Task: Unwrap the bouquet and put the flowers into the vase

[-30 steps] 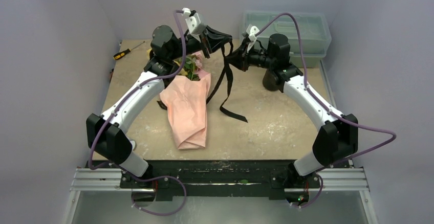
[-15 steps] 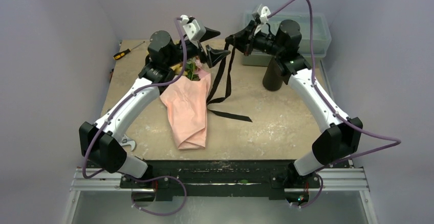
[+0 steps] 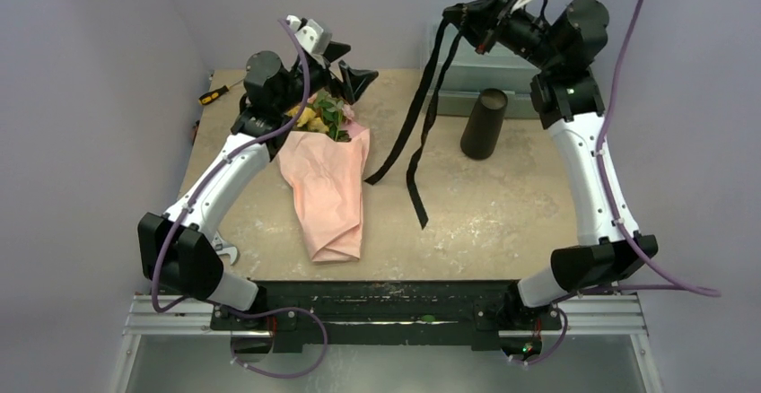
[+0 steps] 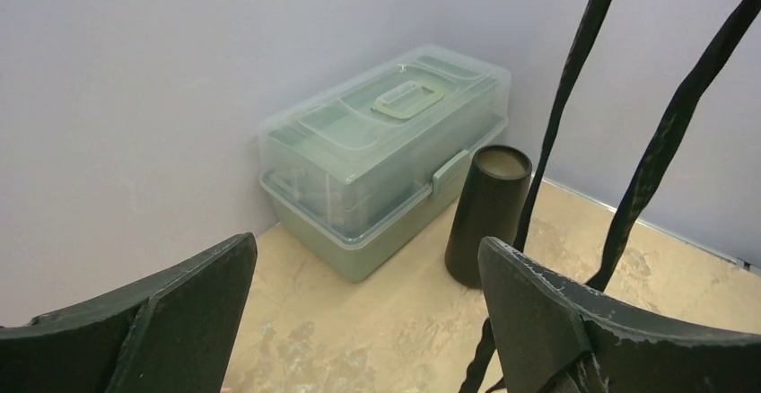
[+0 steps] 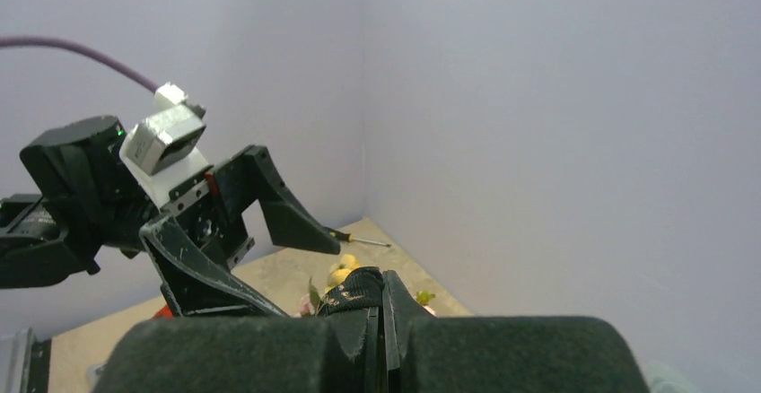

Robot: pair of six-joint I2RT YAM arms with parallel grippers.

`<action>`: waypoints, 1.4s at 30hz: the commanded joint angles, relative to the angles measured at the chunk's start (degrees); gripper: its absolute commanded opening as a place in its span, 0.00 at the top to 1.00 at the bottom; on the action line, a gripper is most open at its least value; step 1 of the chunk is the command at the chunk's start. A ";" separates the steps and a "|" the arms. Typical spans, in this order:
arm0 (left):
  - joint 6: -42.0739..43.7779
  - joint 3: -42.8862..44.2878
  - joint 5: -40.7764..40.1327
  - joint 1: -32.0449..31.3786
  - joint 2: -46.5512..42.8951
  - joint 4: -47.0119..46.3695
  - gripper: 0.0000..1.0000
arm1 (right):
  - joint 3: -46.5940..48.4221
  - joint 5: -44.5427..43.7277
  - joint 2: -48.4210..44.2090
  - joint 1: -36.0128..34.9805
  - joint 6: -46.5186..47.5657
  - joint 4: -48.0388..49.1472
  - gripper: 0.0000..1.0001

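The bouquet [image 3: 328,191] lies on the table in pale pink paper, its yellow and pink flowers [image 3: 325,115] poking out at the far end. My right gripper [image 3: 462,12] is raised high at the back, shut on the black ribbon [image 3: 420,115], which hangs down in two long strands with its ends near the table. The right wrist view shows the jaws [image 5: 381,292] pinched on the ribbon [image 5: 359,290]. My left gripper [image 3: 348,65] hovers high above the flowers, open and empty [image 4: 366,248]. The dark vase [image 3: 484,124] stands upright at the back right [image 4: 489,213].
A translucent grey-green lidded box [image 4: 386,155] sits in the back right corner behind the vase. A screwdriver [image 3: 220,91] lies at the back left corner. A wrench [image 3: 223,251] lies near the left arm's base.
My left gripper has opened and let go of the ribbon. My right gripper has closed on the ribbon and risen up and to the right, pulling it clear of the bouquet.
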State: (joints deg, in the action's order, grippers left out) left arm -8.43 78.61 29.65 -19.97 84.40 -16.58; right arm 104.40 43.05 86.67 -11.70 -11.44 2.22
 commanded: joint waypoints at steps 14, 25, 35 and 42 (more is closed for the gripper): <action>-2.36 2.12 2.08 0.04 5.79 -3.42 0.09 | 11.57 -9.54 -8.96 18.55 0.54 -23.13 1.00; -2.29 2.84 3.12 0.10 7.39 -4.12 0.10 | 23.14 -13.47 -1.02 32.31 3.86 -30.73 1.00; -0.39 3.49 2.48 0.57 7.01 -1.96 0.10 | 42.24 -14.70 14.64 34.31 2.03 -25.61 1.00; 0.66 3.16 2.08 1.05 6.75 -0.08 0.10 | 37.16 -14.25 15.31 34.30 2.80 -20.61 1.00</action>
State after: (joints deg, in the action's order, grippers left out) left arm -9.21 79.42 31.73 -19.62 91.74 -17.17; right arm 143.52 29.06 104.20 22.26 -8.71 -23.86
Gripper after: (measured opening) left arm 0.900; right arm 0.005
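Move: The right gripper holds the black ribbon, tails hanging, and is to carry it towards the table's right edge, roughly 37 cm to its right and 48 cm below. On the way the vase stands some 12 cm ahead, 14 cm right and 44 cm below; the clear box about 28 cm ahead, 18 cm right. From the open left gripper the flowers lie about 12 cm ahead, 11 cm left and 37 cm lower, the pink wrapper about 4 cm back and 7 cm left. Keep the right gripper shut on the ribbon and sweep it high to the right, about 30 cm, passing on the robot's side of the vase and well above it; draw back slightly and rise some 6 cm at first, then swing forward about 11 cm, turning the wrist nearly 50 degrees clockwise. Sink the open left gripper some 5 cm with a little forward reach, towards the flowers, then hold it there. ##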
